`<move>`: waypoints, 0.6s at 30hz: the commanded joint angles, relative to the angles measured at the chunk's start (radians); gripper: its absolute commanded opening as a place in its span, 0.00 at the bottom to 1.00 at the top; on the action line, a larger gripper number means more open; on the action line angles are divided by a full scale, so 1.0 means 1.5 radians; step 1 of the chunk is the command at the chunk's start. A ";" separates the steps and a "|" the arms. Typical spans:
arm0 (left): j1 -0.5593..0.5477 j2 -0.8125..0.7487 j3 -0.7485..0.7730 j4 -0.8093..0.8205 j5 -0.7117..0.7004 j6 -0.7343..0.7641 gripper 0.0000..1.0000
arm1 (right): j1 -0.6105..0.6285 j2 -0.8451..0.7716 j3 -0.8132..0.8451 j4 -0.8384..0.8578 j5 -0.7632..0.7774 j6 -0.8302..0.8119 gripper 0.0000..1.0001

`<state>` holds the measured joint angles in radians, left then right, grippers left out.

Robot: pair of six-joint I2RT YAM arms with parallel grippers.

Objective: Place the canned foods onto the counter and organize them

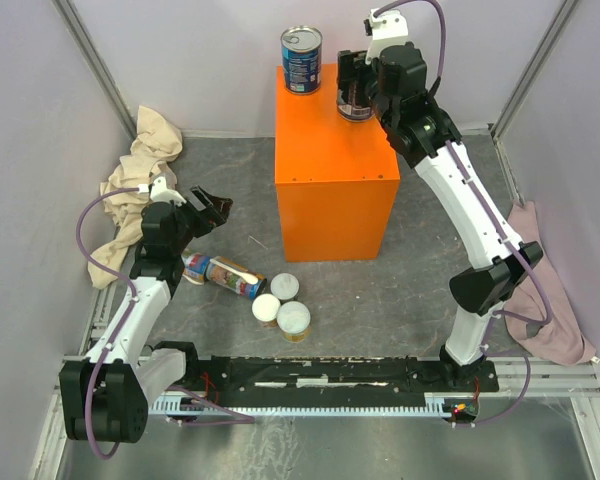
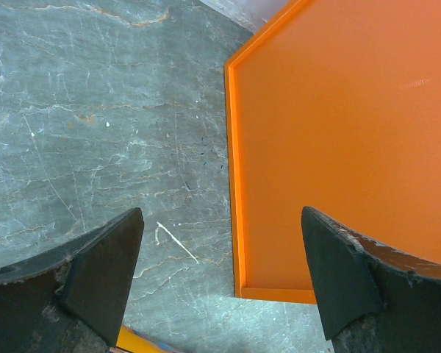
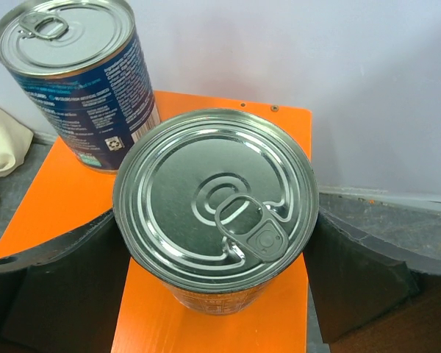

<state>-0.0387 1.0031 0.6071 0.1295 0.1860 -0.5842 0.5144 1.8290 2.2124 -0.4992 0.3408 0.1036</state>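
Observation:
The orange counter [image 1: 330, 170] stands at the back middle of the table. A blue-labelled can [image 1: 301, 60] [image 3: 77, 81] stands upright on its back left corner. Beside it stands a silver-topped can [image 1: 355, 98] [image 3: 213, 198] on the counter top, and my right gripper [image 1: 356, 88] [image 3: 214, 257] is shut on it, a finger against each side. Several more cans rest on the grey floor in front: one on its side [image 1: 223, 273] and three upright with pale lids [image 1: 284, 286]. My left gripper [image 1: 215, 205] [image 2: 224, 279] hangs open and empty above the floor by the counter's [image 2: 338, 147] left face.
A beige cloth [image 1: 140, 180] is heaped at the left wall and a pink cloth [image 1: 545, 300] lies at the right wall. A black rail [image 1: 320, 375] carrying both arm bases runs along the near edge. Pale walls enclose the table.

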 commanded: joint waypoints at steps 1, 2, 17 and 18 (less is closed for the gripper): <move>0.004 -0.011 0.007 0.030 0.007 -0.021 0.94 | -0.024 -0.005 -0.031 0.126 -0.012 0.000 0.65; 0.004 -0.010 0.008 0.030 0.007 -0.020 0.94 | -0.030 -0.001 -0.036 0.140 -0.016 0.001 0.65; 0.004 -0.011 0.007 0.034 0.009 -0.024 0.94 | -0.055 0.116 0.038 0.188 -0.082 -0.011 0.67; 0.004 -0.012 0.007 0.034 0.009 -0.024 0.94 | -0.055 0.124 0.045 0.188 -0.082 -0.014 0.67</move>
<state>-0.0387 1.0031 0.6071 0.1299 0.1860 -0.5892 0.4313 1.9591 2.2227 -0.2249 0.2565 0.0689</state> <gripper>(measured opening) 0.939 0.914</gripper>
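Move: The right hand already grips the held can on the orange counter; the free spot it is bound for, beside the blue can, lies about 7 cm straight ahead at hand height. The blue can stands some 8 cm ahead and 11 cm to the left, about level. From the idle left hand, that spot is roughly 20 cm ahead, 32 cm right and 24 cm up. Keeping its grip, the right hand slides the held can about 6 cm forward, level, fingertips tipping up slightly. ##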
